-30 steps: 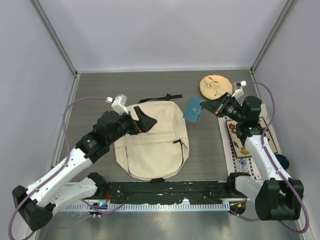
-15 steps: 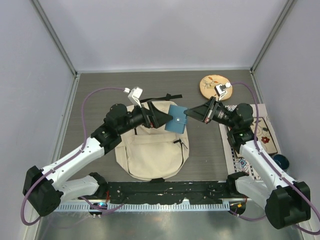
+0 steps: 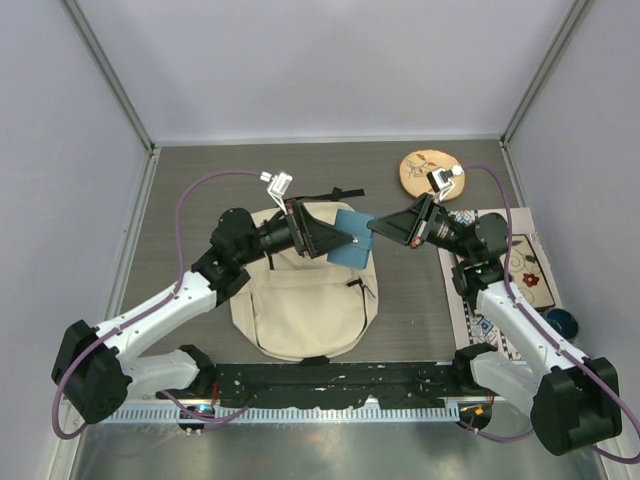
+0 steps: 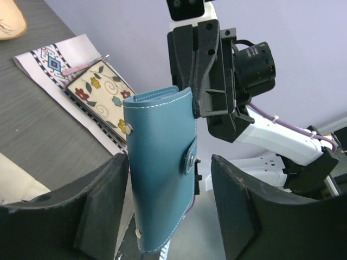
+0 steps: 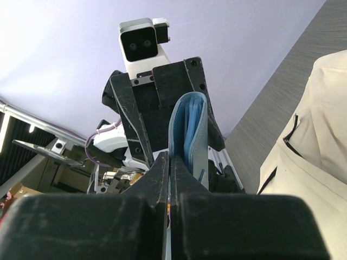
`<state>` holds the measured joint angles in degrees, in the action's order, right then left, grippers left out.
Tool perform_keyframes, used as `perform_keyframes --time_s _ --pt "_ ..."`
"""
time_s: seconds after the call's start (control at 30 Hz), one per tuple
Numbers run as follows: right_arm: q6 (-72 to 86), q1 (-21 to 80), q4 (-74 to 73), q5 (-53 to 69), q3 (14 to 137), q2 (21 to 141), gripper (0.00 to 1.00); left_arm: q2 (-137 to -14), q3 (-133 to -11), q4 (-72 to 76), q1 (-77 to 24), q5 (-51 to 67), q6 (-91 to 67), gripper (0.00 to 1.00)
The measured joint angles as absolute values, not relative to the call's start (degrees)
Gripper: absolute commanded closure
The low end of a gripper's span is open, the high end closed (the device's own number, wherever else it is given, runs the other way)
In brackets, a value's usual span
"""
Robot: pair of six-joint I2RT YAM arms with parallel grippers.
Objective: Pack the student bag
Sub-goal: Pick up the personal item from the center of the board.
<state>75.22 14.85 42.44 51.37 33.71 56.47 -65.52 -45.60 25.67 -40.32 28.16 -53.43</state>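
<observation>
The student bag (image 3: pixel 300 300), cream with black straps, lies flat on the table's middle. Above its upper right corner hangs a blue leather notebook with a snap strap (image 3: pixel 352 238). My right gripper (image 3: pixel 378 228) is shut on the notebook's thin edge, as the right wrist view shows (image 5: pixel 171 162). My left gripper (image 3: pixel 338 240) comes from the left and stands open around the notebook (image 4: pixel 160 162). In the left wrist view its left pad (image 4: pixel 108 200) lies against the cover and the right pad (image 4: pixel 238 200) stands apart with a gap.
A round tan embroidered disc (image 3: pixel 430 172) lies at the back right. A patterned mat (image 3: pixel 500 300) with a flowered book (image 3: pixel 525 272) on it runs along the right side, with a dark blue round thing (image 3: pixel 563 322) beside it. A black rail (image 3: pixel 330 382) borders the near edge.
The right arm carried the blue notebook leftward over the bag. The left gripper rose to meet it, and its jaws have narrowed around the notebook.
</observation>
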Motion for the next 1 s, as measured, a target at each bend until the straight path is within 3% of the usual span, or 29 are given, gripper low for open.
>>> perform_keyframes --time_s 0.1,0.13,0.27,0.33,0.37,0.43,0.53,0.77,1.0 --pt "75.5 14.9 43.2 51.4 33.4 56.8 0.99 -65.5 -44.9 27.0 -40.3 29.0 -54.0 0.57" --pt "75.6 14.9 43.4 51.4 33.1 56.8 0.99 -65.5 -44.8 27.2 -40.3 29.1 -54.2 0.68" --pt "75.6 14.9 43.4 51.3 32.4 56.8 0.93 -65.3 -44.3 27.1 -40.1 29.1 -54.1 0.82" --pt "75.1 14.9 42.5 51.1 32.3 56.8 0.80 -65.1 -44.3 27.0 -40.1 29.1 -54.1 0.85" --pt "74.7 14.9 41.6 51.0 32.3 56.6 0.60 -65.0 -44.3 26.9 -40.1 29.1 -54.0 0.85" --pt "72.9 14.9 38.6 50.3 32.3 55.9 0.37 -65.0 -44.2 26.7 -40.1 28.9 -54.0 0.85" --pt "67.6 14.9 30.9 48.2 32.8 53.3 0.21 -65.0 -44.0 25.7 -40.0 28.0 -53.9 0.84" --pt "53.0 14.9 7.5 39.7 34.5 45.2 0.18 -63.5 -43.9 25.0 -40.0 26.6 -53.8 0.83" --pt "53.5 15.0 9.5 42.2 31.8 44.1 0.17 -63.0 -43.9 24.8 -40.0 26.1 -53.8 0.82"
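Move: The blue wallet, still pinched by the right hand near its far right corner, has its middle about 5 cm left of that hand and 2 cm back, about level. From the left hand, whose open jaws already straddle it, the middle lies some 2 cm to the right. The cream bag lies beneath, its middle about 30 cm below the left hand, 8 cm left and 3 cm ahead. The round plate is roughly 30 cm ahead, 20 cm right and 32 cm below the right hand. Staying in place to within about a centimetre, the left hand shuts its fingers on the near edge of the wallet. Once it has hold, the right fingers open wide and let go, and that hand sinks about 6 cm from the wallet, easing some 2 cm to the right as it tips its fingers down and turns slightly clockwise. ##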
